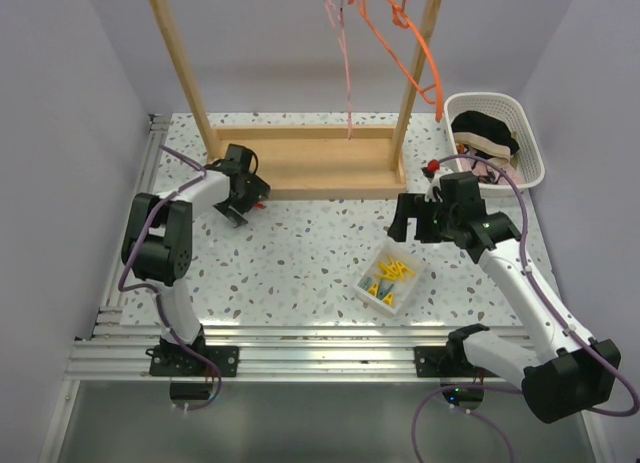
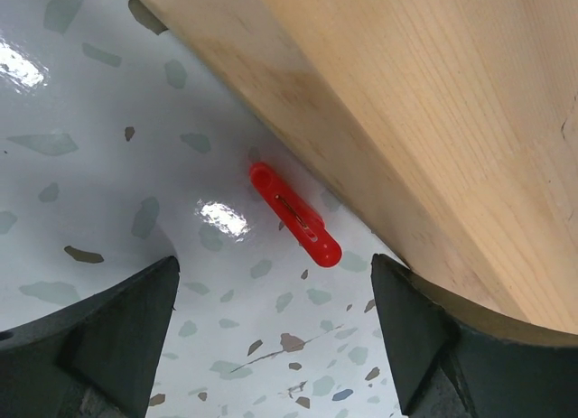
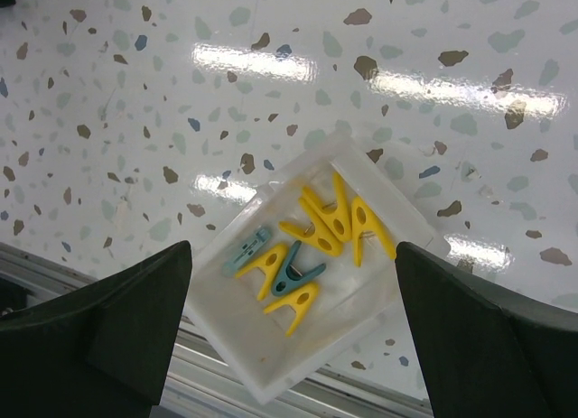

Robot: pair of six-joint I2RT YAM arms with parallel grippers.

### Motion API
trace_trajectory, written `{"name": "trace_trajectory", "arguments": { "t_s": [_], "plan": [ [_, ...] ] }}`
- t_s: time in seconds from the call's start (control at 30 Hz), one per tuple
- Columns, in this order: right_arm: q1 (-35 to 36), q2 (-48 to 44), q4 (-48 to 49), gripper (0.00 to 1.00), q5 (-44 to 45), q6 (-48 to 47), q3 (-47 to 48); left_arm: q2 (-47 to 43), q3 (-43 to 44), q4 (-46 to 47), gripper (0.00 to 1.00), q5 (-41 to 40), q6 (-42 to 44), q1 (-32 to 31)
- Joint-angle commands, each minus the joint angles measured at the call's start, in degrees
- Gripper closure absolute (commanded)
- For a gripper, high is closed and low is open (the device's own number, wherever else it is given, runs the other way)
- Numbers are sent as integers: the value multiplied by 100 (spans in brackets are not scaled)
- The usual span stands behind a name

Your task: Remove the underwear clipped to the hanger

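The underwear lies in the white basket [image 1: 532, 141] at the back right: a black and beige brief [image 1: 487, 131] on top, with a bit of pale pink cloth [image 1: 493, 166] beside it. The pink hanger [image 1: 346, 63] and the orange hanger [image 1: 412, 43] hang bare on the wooden rack [image 1: 300, 158]. My left gripper [image 1: 240, 209] [image 2: 274, 275] is open, low over the table at the rack's base, just short of a red clip [image 2: 293, 213]. My right gripper [image 1: 405, 223] [image 3: 293, 251] is open above the clip tray [image 1: 372, 289] [image 3: 352, 320], holding nothing.
The tray holds several yellow clips [image 3: 339, 221] and teal clips [image 3: 291, 275]. The rack's wooden base [image 2: 424, 120] runs close beside my left fingers. A small red thing [image 1: 432, 166] sits by the right arm's cable. An aluminium rail [image 1: 300, 338] edges the table's near side.
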Motion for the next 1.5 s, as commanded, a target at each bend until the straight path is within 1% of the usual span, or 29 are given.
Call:
{"name": "trace_trajectory", "arguments": {
  "t_s": [0.0,0.13,0.23,0.27,0.33,0.4,0.6,0.63,0.7,0.73,0.8,0.83,1.07,1.2,1.27,1.3,1.33,1.4,1.43,1.47],
  "plan": [
    [32,97,272,2,-221,-56,39,320,169,-31,10,-304,-447,45],
    [32,141,316,2,-239,-56,74,452,151,-14,14,-155,-562,133],
    [32,150,333,2,-230,-29,83,522,169,-6,23,-102,-553,177],
    [32,159,333,2,-230,-12,83,531,169,-6,29,-85,-562,185],
    [32,150,377,2,-256,32,48,540,160,21,34,-67,-535,221],
    [32,150,386,2,-265,50,48,548,160,38,37,-50,-492,238],
    [32,167,421,2,-256,94,57,522,134,91,51,56,-281,300],
    [23,167,421,2,-256,111,66,505,99,91,54,73,-246,300],
    [23,150,430,2,-256,120,48,470,37,152,58,100,-149,308],
    [23,141,447,2,-256,146,31,452,2,153,63,117,-114,309],
    [23,124,448,2,-256,155,22,434,-42,152,67,126,-35,317],
    [32,115,456,2,-256,164,4,391,-112,161,72,152,0,326],
    [41,62,483,2,-283,208,-101,92,-428,214,83,179,255,353],
    [41,27,492,2,-274,234,-128,-180,-666,258,92,346,623,361],
    [41,-8,492,2,-274,226,-136,-382,-841,372,98,635,843,361],
    [32,-8,492,2,-256,234,-136,-453,-912,398,99,741,1079,361],
    [32,-17,474,2,-247,234,-128,-593,-1060,468,100,1124,1247,361],
    [32,-35,465,2,-151,269,-110,-743,-1384,626,100,1478,1677,335],
    [41,-43,430,2,-133,304,-101,-926,-1561,801,100,2141,1827,326],
    [41,-70,439,2,-55,322,-101,-1033,-1754,1186,100,2487,1977,248]
  ]
}}
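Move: A red clip lies on the table just under the left hand's open fingers, about 1 cm ahead, 1 cm to the left and 1 cm lower. The wooden rack's front edge runs some 2 cm beyond the clip at that spot, at about fingertip height. The clip tray stands roughly 16 cm back and 26 cm to the right of the left hand. From the right hand, the red clip is about 16 cm ahead, 27 cm to the left and 16 cm below. The left hand eases forward and to its left, about 2 cm in all, while sinking 1 cm, and its wide-open fingers close steadily until their tips pinch the red clip beside the rack's front edge. With the clip held, the hand then draws straight back some 6 cm, away from the rack, staying low and drifting slightly right at the end as the wrist turns about 15 degrees clockwise. ##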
